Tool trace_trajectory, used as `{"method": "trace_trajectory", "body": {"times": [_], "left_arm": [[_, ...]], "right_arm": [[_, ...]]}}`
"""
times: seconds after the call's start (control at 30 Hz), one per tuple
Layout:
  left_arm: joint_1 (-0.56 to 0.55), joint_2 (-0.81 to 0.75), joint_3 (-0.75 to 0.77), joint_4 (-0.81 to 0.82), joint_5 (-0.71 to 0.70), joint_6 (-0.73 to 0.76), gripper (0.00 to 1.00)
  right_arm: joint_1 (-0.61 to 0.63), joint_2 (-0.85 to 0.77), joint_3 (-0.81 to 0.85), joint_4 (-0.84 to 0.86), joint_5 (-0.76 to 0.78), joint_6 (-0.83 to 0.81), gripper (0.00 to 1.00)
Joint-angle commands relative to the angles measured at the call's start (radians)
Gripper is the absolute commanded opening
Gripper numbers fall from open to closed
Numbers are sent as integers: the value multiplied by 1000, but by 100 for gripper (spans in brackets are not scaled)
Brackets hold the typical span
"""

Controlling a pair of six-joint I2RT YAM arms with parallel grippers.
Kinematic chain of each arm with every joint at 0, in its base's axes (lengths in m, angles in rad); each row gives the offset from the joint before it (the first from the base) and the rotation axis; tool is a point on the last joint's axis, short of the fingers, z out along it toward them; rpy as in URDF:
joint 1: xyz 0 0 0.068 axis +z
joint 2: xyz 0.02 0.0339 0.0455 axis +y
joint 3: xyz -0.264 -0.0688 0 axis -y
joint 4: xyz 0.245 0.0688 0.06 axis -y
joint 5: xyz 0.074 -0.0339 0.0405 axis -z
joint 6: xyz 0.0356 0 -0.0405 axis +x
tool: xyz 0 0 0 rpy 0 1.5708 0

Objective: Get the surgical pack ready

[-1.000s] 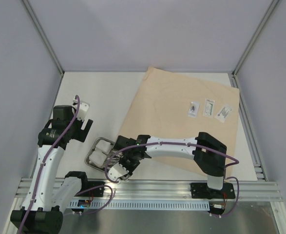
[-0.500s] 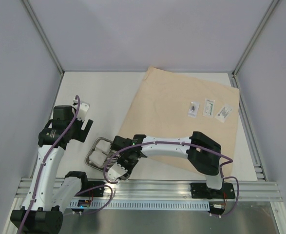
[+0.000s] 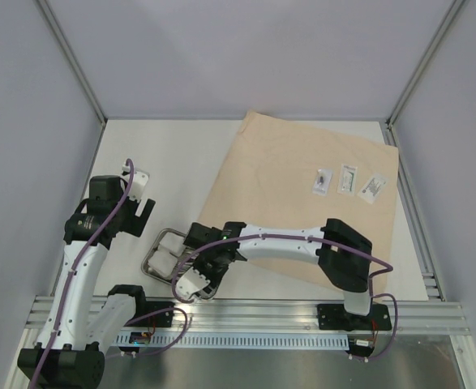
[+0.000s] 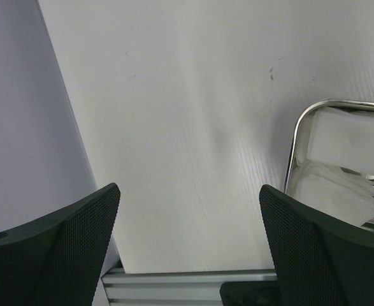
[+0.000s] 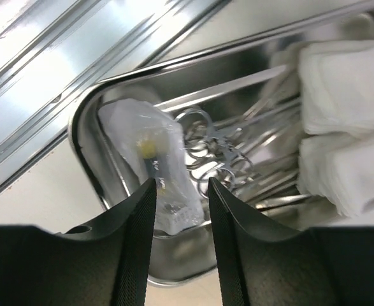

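Observation:
The steel tray point(image 3: 151, 258) sits near the table's front edge, left of the tan wrap sheet point(image 3: 286, 182). In the right wrist view the tray point(image 5: 79, 124) holds steel clamps point(image 5: 220, 153), white gauze pads point(image 5: 349, 89) and a clear packet point(image 5: 156, 162) lying at its end. My right gripper point(image 5: 181, 186) hangs open just above that packet, its fingers apart and not touching it. Three small packets point(image 3: 348, 179) lie on the wrap. My left gripper point(image 4: 190, 197) is wide open over bare table, left of the tray's rim point(image 4: 295, 146).
An aluminium rail point(image 3: 246, 312) runs along the table's front edge, close to the tray. The enclosure's walls and posts point(image 3: 75, 73) bound the table on three sides. My right arm point(image 3: 278, 241) reaches across the wrap's lower corner.
My right gripper has opened above the tray, and the clear packet now lies in the tray. The right arm shifted slightly left. The left arm has not moved.

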Motion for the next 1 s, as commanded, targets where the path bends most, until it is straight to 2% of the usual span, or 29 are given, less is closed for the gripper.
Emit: {"method": "trace_trajectory", "body": {"times": [0.0, 0.03, 0.07, 0.1, 0.13, 0.2, 0.23, 0.3, 0.37, 0.4, 0.47, 0.53, 0.63, 0.73, 0.97], "left_arm": [[7, -11, 2, 21, -6, -1, 100], [7, -11, 2, 19, -6, -1, 100], [7, -11, 2, 21, -7, -3, 100], [7, -13, 4, 19, -10, -1, 100], [7, -13, 4, 19, -12, -1, 100], [7, -13, 6, 21, -21, -4, 100], [7, -13, 6, 22, -23, -4, 100], [7, -8, 7, 22, -29, -4, 100], [7, -5, 9, 19, -26, -6, 100], [7, 1, 10, 19, -24, -6, 100], [7, 15, 15, 18, -18, -6, 100], [7, 21, 19, 16, -16, -7, 100], [7, 38, 32, 7, -12, -9, 100], [7, 47, 33, 4, -12, -9, 100], [7, 78, 32, 11, -23, -6, 100]], "right_arm": [[-39, -123, 11, 184, -44, 135, 41], [-84, -180, -6, 246, -44, 289, 41], [-112, -208, -18, 369, -39, 397, 41], [-146, -238, -30, 416, -33, 493, 42], [-228, -289, -52, 451, -18, 689, 42], [-318, -345, -72, 487, 7, 850, 43], [-405, -362, -96, 481, 37, 969, 44], [-485, -420, -145, 478, 79, 1061, 44], [-594, -449, -205, 484, 239, 1207, 46], [-673, -456, -211, 469, 386, 1260, 48], [-759, -442, -198, 392, 477, 1407, 48], [-897, -402, -182, 349, 501, 1502, 48], [-1040, -299, -144, 300, 491, 1601, 49], [-1115, -177, -78, 269, 511, 1615, 47], [-1166, 37, 54, 197, 530, 1573, 45]]}}
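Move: Out on the cloth lies the last clear pouch, about 34 cm ahead of the right hand, 38 cm to its right and 5 cm lower. Two flat printed packets lie beyond it to the right: the nearer 8 cm right of the pouch and level with it, the farther 16 cm right and 2 cm nearer the base. The laid pouch is in the tray, about 3 cm below the hand and 1 cm right. From the left hand, the last clear pouch is some 66 cm right, 20 cm ahead and 17 cm down. Leaving the already released pouch in the tray, the right hand swings fast up and forward, then right and down in an arc. It peaks some 17 cm up and travels about 38 cm right and 34 cm forward, to come in just over the last clear pouch. The wrist turns about 155 degrees clockwise on the way; the fingers stay roughly half open, still sinking at the end. ##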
